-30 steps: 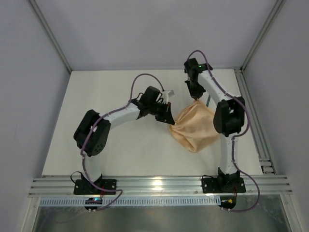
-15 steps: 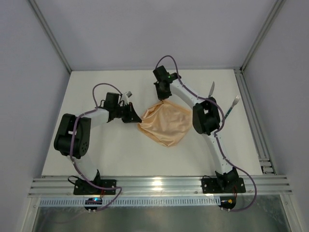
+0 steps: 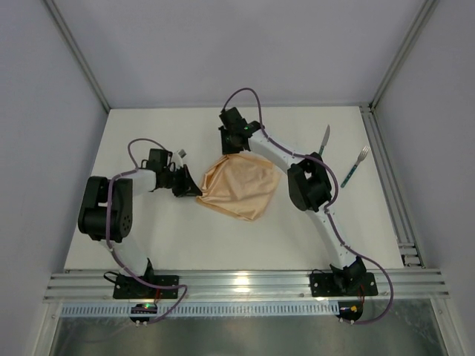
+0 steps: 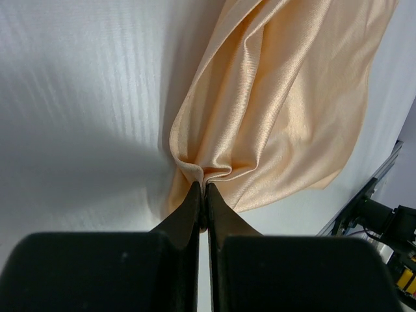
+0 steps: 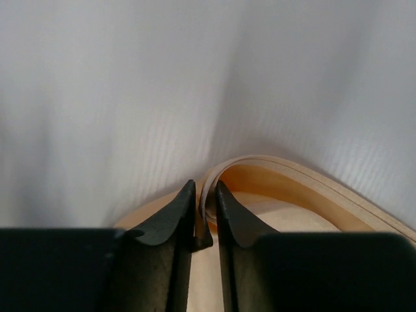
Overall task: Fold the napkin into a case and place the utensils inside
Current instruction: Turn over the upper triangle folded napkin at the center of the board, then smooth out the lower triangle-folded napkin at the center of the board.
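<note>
The peach-orange napkin (image 3: 237, 185) lies rumpled and roughly diamond-shaped at the table's middle. My left gripper (image 3: 191, 191) is shut on its left corner; in the left wrist view the cloth (image 4: 286, 97) bunches right at the closed tips (image 4: 207, 188). My right gripper (image 3: 231, 148) sits at the napkin's far corner. Its jaws stand a little apart, and the curled cloth edge (image 5: 292, 188) runs loosely between the tips (image 5: 205, 195). The knife (image 3: 324, 138) and the fork (image 3: 356, 165), both teal-handled, lie on the table at the right, apart from the napkin.
The right arm's elbow (image 3: 308, 185) hangs over the table between the napkin and the utensils. A metal rail (image 3: 393, 185) runs along the table's right edge. Grey walls close in the far side and both flanks.
Both arms have dragged the napkin leftward across the table, away from the knife and fork at the right. The right gripper's jaws have parted slightly at the far corner.
</note>
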`<state>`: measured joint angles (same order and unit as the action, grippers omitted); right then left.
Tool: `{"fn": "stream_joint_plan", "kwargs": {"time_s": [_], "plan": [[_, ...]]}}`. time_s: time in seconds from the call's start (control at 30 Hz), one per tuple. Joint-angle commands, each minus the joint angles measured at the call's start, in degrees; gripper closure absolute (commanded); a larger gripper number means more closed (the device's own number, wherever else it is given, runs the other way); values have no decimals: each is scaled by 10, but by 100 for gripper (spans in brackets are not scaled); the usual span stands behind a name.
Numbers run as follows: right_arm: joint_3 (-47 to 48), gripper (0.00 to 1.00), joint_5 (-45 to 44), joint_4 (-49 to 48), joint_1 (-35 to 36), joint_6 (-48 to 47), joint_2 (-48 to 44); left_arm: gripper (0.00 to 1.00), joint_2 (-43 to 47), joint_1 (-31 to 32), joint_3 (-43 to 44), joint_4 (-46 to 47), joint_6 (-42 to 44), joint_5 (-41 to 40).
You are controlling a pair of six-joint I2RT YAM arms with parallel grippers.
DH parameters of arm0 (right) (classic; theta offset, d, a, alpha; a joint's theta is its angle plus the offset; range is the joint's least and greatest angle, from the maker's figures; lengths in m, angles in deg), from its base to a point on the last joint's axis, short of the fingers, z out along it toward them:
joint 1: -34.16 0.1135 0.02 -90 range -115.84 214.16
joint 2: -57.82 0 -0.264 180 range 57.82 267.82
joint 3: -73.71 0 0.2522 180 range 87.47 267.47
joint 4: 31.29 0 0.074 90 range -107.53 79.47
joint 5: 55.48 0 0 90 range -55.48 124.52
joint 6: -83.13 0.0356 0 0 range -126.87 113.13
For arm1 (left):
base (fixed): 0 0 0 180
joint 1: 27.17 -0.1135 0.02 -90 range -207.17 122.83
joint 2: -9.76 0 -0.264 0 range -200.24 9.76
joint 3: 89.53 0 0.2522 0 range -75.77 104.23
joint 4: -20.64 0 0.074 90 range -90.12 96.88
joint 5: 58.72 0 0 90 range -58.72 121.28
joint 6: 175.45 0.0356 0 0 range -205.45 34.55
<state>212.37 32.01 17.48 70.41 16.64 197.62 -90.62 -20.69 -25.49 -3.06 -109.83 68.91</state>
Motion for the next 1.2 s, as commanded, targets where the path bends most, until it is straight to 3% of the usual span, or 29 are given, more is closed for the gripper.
{"fn": "stream_joint_plan", "kwargs": {"time_s": [0.0, 0.13, 0.23, 0.63, 0.73, 0.87, 0.97, 1.17], "plan": [[2, 73, 17, -65, 7, 21, -2, 100, 29, -11, -12, -35, 19, -8], [1, 56, 61, -93, 10, 22, -16, 99, 27, -26, -15, -46, 14, -7], [2, 50, 57, -109, 10, 12, -41, 98, 27, -46, -11, -60, 15, -12], [-36, 40, 37, -115, 8, -39, -138, 87, 55, -92, -19, -128, 50, -36], [-61, 40, 42, -103, 8, -46, -160, 80, 72, -95, -18, -144, 62, -45], [-166, 40, 39, -128, 8, -51, -231, 68, 95, -96, -13, -183, 112, -65], [-298, 40, 43, -152, 1, -48, -299, 66, 106, -98, -13, -205, 127, -67], [-453, 40, 72, -175, -28, -28, -388, 66, 151, -98, 24, -238, 149, -72]]}}
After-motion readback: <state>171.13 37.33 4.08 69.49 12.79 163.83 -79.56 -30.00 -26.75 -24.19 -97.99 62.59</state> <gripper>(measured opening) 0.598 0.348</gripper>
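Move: Both grippers already hold the folded napkin. Its middle lies about 15 cm to the right of the left gripper, 4 cm ahead and roughly 2 cm below. From the right gripper it lies some 12 cm back, 6 cm to the right and 5 cm below. The knife is about 39 cm to the right gripper's right and 8 cm ahead, the fork some 49 cm right and 3 cm back. Draw the left gripper about 6 cm left and slightly back, low over the board, with the near-left corner of the napkin pinched, then open off it and ease back. Spread the right fingers from the far corner with a small leftward carry, lift about 12 cm, then swing back and right over the napkin, sinking roughly 5 cm. ##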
